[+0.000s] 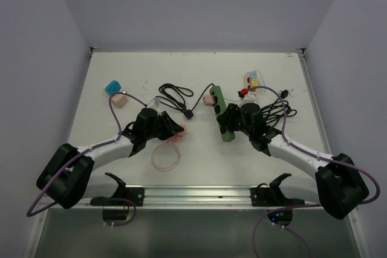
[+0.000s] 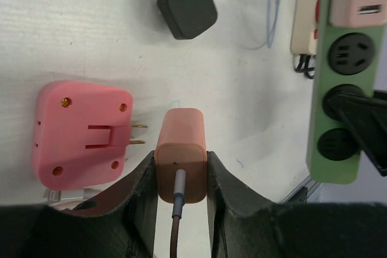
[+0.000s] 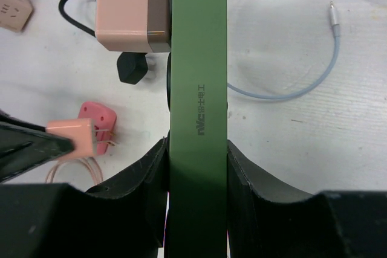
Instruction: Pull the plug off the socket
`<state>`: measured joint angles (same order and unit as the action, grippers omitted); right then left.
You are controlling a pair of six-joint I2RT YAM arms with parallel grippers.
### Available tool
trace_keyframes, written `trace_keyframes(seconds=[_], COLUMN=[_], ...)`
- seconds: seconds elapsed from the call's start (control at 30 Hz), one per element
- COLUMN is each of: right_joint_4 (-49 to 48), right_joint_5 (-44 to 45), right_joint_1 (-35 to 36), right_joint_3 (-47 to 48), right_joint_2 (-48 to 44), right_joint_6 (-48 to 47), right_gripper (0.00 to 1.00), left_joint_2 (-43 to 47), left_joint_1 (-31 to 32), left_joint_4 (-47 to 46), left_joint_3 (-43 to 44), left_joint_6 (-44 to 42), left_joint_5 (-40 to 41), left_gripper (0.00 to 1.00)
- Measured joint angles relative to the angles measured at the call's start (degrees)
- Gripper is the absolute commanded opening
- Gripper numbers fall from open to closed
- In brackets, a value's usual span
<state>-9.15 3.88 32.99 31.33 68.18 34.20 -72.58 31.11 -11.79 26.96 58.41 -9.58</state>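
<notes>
My left gripper (image 2: 179, 173) is shut on a salmon-pink plug (image 2: 181, 149) with a brown cable out of its back. In the right wrist view the plug (image 3: 74, 138) shows bare prongs, clear of the green power strip (image 3: 198, 89). My right gripper (image 3: 198, 167) is shut across that strip's width. In the top view the left gripper (image 1: 173, 129) is a short way left of the strip (image 1: 219, 108), and the right gripper (image 1: 228, 122) is at the strip's near end. A pink cube charger (image 3: 130, 13) sits plugged in at the strip's far end.
A red-pink adapter (image 2: 81, 134) lies on its back left of the held plug. A black plug (image 2: 187, 9) and its cable lie beyond. A white power strip (image 1: 253, 83), black cables (image 1: 279, 110), a blue adapter (image 1: 112, 87) and a beige one (image 1: 121, 100) lie farther back.
</notes>
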Motion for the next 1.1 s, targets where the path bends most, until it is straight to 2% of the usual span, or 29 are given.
trace_keyframes(seconds=[0.1,0.13,0.2,0.23,0.47,0.67,0.83,1.1], right_joint_4=[-1.57,-2.05,-2.93,-3.58,-6.75,-7.28,-7.26,-7.21], right_joint_5=[-2.32,-3.32,-5.03,-6.08,-10.27,-12.41,-13.29,-13.77], right_joint_1=[0.00,0.00,0.00,0.00,0.57,1.20,2.01,3.67], right_joint_3=[-0.20,-0.22,-0.24,-0.24,-0.39,-0.42,-0.50,-0.70], right_joint_2=[0.00,0.00,0.00,0.02,0.44,0.85,0.83,0.74], right_joint_6=[-0.72,-0.94,-1.31,-1.44,-2.60,-3.72,-4.39,-4.98], right_gripper=[0.00,0.00,0.00,0.00,0.00,0.00,0.00,0.00], left_joint_2=[-3.41,-4.02,-4.74,-5.03,-4.98,0.66,7.52,6.47], left_joint_1=[-0.26,-0.31,-0.35,-0.37,-0.52,-0.72,-0.85,-1.11], left_joint_4=[-3.21,-4.39,-6.34,-7.39,-11.72,-10.19,-5.16,1.14], left_joint_3=[-1.84,-2.49,-3.45,-3.85,-4.72,-4.92,-2.47,8.15], left_joint_6=[-0.13,-0.13,-0.22,-0.44,-0.76,-0.92,-2.49,-3.54], left_joint_5=[-1.81,-2.23,-2.82,-3.08,-4.11,-4.09,-2.64,-0.46], left_gripper=[0.13,0.29,0.47,0.60,0.98,1.00,0.99,1.00])
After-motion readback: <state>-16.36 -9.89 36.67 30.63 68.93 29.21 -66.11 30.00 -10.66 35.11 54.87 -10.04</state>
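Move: The left hand, holding a pulled pink plug, has its set-down spot on the table about 5 cm below and 1 cm right. Level with it in reach, the square plug lies about 5 cm left; the black plug lies 6 cm ahead, 2 cm right. The strip's last plug is about 12 cm ahead, 10 cm right and slightly higher; from the right hand gripping the strip, it is 7 cm ahead, 6 cm left. Left lowers its plug about 3 cm, lets go and rises 12 cm while right swings the strip left. ##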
